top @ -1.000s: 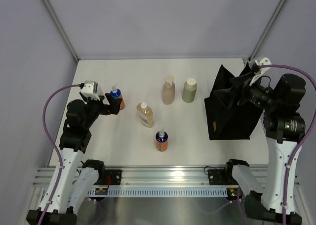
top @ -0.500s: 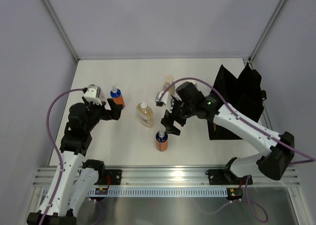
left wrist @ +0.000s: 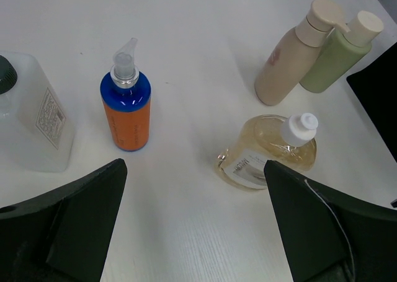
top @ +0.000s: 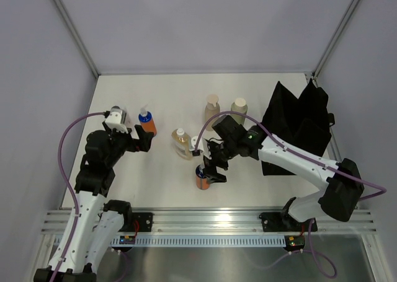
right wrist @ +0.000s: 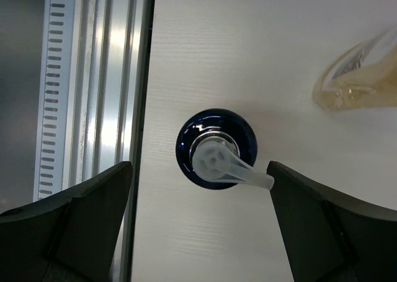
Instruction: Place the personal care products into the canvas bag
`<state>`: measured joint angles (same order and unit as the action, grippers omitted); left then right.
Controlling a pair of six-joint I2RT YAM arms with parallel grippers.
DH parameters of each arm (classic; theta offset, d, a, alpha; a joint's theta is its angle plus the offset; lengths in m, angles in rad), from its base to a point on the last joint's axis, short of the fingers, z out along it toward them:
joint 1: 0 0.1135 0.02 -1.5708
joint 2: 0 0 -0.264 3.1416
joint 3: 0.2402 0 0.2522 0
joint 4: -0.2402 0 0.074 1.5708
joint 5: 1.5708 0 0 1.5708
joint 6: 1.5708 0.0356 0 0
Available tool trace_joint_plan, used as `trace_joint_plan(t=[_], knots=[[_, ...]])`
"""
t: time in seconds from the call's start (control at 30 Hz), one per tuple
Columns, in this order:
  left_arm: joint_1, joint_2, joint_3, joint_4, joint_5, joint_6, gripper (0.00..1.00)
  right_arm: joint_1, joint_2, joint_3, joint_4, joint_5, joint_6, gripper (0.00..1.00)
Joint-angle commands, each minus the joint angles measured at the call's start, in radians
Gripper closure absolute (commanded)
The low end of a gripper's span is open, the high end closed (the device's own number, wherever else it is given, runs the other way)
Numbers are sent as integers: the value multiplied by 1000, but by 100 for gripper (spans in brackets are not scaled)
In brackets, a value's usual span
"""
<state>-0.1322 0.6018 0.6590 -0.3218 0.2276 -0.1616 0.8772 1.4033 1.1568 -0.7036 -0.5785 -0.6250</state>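
Observation:
Beside the far-left orange bottle with a blue cap (top: 147, 126) (left wrist: 126, 111), my left gripper (top: 141, 141) (left wrist: 195, 226) stands open, holding nothing. A clear bottle with a grey cap (left wrist: 31, 111) stands left of that bottle. Further right are the amber bottle (top: 182, 144) (left wrist: 270, 152), the tan pump bottle (top: 212, 111) (left wrist: 294, 62) and the olive-green bottle (top: 238, 111) (left wrist: 338, 56). My right gripper (top: 213, 165) (right wrist: 200, 170) slants open just right of the second orange bottle's top, not yet around its cap. The black canvas bag (top: 298, 130) stands at the right.
The metal rail (top: 211, 223) (right wrist: 93, 77) runs along the near table edge, close to the front orange bottle. Grey walls enclose the white table (top: 155, 96) on three sides. My right arm stretches across the middle of the table from the bag side.
My right arm has swung from the bag at the right across to the front orange bottle, dropping towards it. The left arm has barely shifted. Both grippers have stayed open.

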Motion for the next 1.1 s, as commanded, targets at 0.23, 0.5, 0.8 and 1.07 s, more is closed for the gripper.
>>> trace_joint_plan(t=[0.23, 0.5, 0.8, 1.07], knots=[[-3, -5, -2, 21, 10, 19, 1, 6, 102, 9, 62, -109, -125, 1], [-3, -8, -4, 23, 18, 22, 1, 20, 137, -2, 72, -97, -114, 16], [-3, -14, -6, 23, 22, 22, 1, 20, 129, -8, 55, -47, -125, 63], [-4, -19, -7, 29, 29, 20, 1, 19, 11, 30, 7, 48, -116, 90]])
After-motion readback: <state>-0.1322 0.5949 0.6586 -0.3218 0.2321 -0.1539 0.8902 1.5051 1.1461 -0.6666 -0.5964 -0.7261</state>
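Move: The near orange pump bottle with the blue shoulder stands about 2 cm to the right gripper's left, level fore and aft, its middle some 7 cm lower. The amber bottle stands about 12 cm ahead of this gripper and 9 cm to its left; the beige pump bottle is some 24 cm ahead and 1 cm right. From the left gripper, the near orange bottle lies about 11 cm back, 22 cm right and 14 cm lower. Lower the open right gripper about 3.5 cm while easing it some 2 cm left, so its fingers straddle the near orange bottle's top, turning it slightly counter-clockwise. Close on the blue shoulder, pinching it from both sides, hold there, then begin drawing back right by roughly 1 cm with the grip kept. ##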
